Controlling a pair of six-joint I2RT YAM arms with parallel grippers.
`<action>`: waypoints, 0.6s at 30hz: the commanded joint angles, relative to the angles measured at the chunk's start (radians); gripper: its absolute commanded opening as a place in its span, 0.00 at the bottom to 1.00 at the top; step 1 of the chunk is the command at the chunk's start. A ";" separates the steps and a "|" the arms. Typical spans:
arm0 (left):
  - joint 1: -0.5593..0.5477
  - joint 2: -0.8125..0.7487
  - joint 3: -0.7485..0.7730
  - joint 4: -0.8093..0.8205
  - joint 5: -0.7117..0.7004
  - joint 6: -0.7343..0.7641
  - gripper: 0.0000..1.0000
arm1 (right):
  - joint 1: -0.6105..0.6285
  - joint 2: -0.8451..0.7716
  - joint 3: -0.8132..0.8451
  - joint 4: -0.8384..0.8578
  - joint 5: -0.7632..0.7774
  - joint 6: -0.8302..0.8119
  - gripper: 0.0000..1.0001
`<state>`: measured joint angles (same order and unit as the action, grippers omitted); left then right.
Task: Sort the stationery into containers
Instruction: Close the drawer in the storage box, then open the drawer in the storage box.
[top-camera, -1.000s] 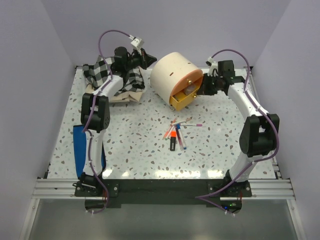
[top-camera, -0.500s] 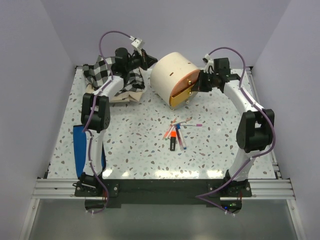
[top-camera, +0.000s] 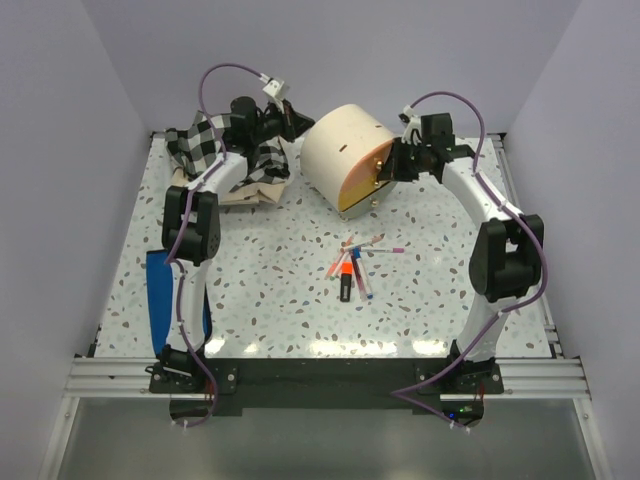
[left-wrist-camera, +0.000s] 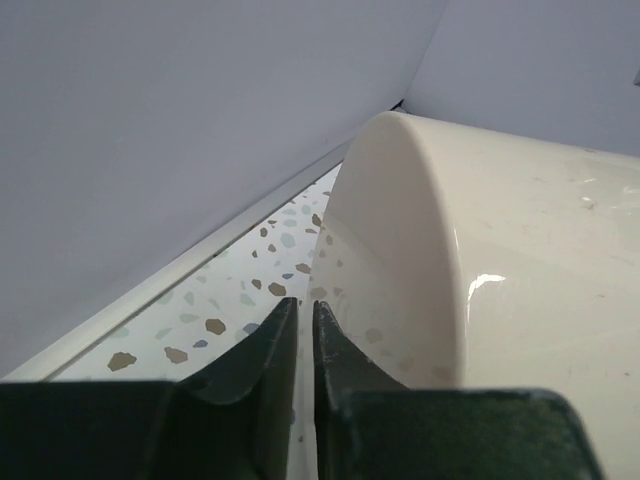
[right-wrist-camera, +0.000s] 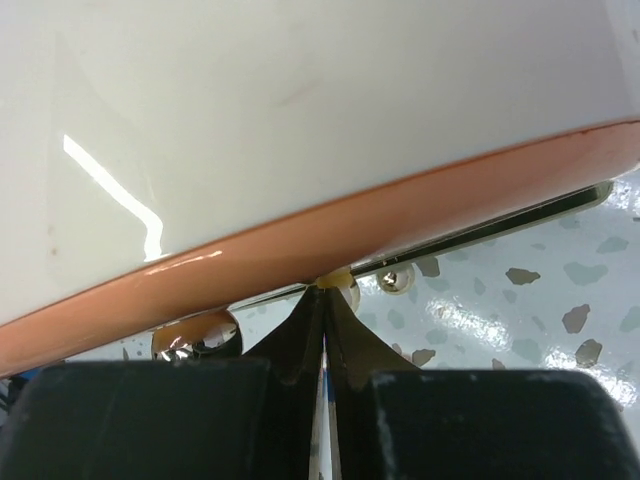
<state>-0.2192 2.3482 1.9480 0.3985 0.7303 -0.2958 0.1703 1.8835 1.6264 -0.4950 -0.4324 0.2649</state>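
The containers are one cream drum-shaped cabinet (top-camera: 340, 150) with orange, yellow and grey drawer fronts (top-camera: 365, 182), all pushed in flush. My right gripper (top-camera: 389, 169) is shut, and its tips (right-wrist-camera: 323, 285) press against the yellow drawer front (right-wrist-camera: 300, 250) beside a small gold knob (right-wrist-camera: 396, 280). My left gripper (top-camera: 296, 119) is shut and empty behind the cabinet, its tips (left-wrist-camera: 300, 305) close to the cream wall (left-wrist-camera: 480, 280). The stationery (top-camera: 354, 264) lies in a loose pile mid-table: thin pens, an orange highlighter (top-camera: 341, 266) and a black pen (top-camera: 346, 289).
A black-and-white checked cloth pile (top-camera: 212, 150) lies at the back left, under the left arm. A blue flat object (top-camera: 158, 300) sits at the table's left edge. Walls close in the back and both sides.
The yellow drawer that stood pulled out has slid back into the cabinet, pushed by my right gripper moving left. The left arm and the pile have not moved.
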 joint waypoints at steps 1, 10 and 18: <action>0.009 -0.093 -0.009 0.011 -0.046 0.010 0.28 | 0.005 -0.125 -0.009 -0.060 0.082 -0.101 0.12; 0.058 -0.104 -0.004 -0.024 -0.080 0.052 0.50 | -0.002 -0.351 -0.215 -0.047 0.011 -0.358 0.57; 0.055 -0.113 -0.015 -0.020 -0.071 0.040 0.51 | 0.000 -0.351 -0.224 0.067 0.004 -0.395 0.59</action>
<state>-0.1596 2.3047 1.9369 0.3660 0.6613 -0.2687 0.1703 1.5124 1.3891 -0.4976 -0.4129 -0.0795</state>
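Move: The right fingertips, still shut, are right at the storage box's closed yellow drawer. Its knob is level ahead, about 1 cm left and 2 cm below; the peach knob sits about 5 cm above that one, and the pens lie roughly 14 cm back, 5 cm left and 15 cm below. From the left hand, at the box's far side, the box's middle is some 9 cm back, 9 cm right and 8 cm below; the yellow knob is about 14 cm back, 15 cm right and 7 cm lower. Take the right gripper off the shut yellow drawer: draw it back about 7 cm and slightly right, lifting some 6 cm as it goes, tipping the fingers up by some 20 degrees while they spread to over half open. Meanwhile ease the left gripper off the back of the box, about 5 cm to the left and a little forward and up, opening it halfway. ##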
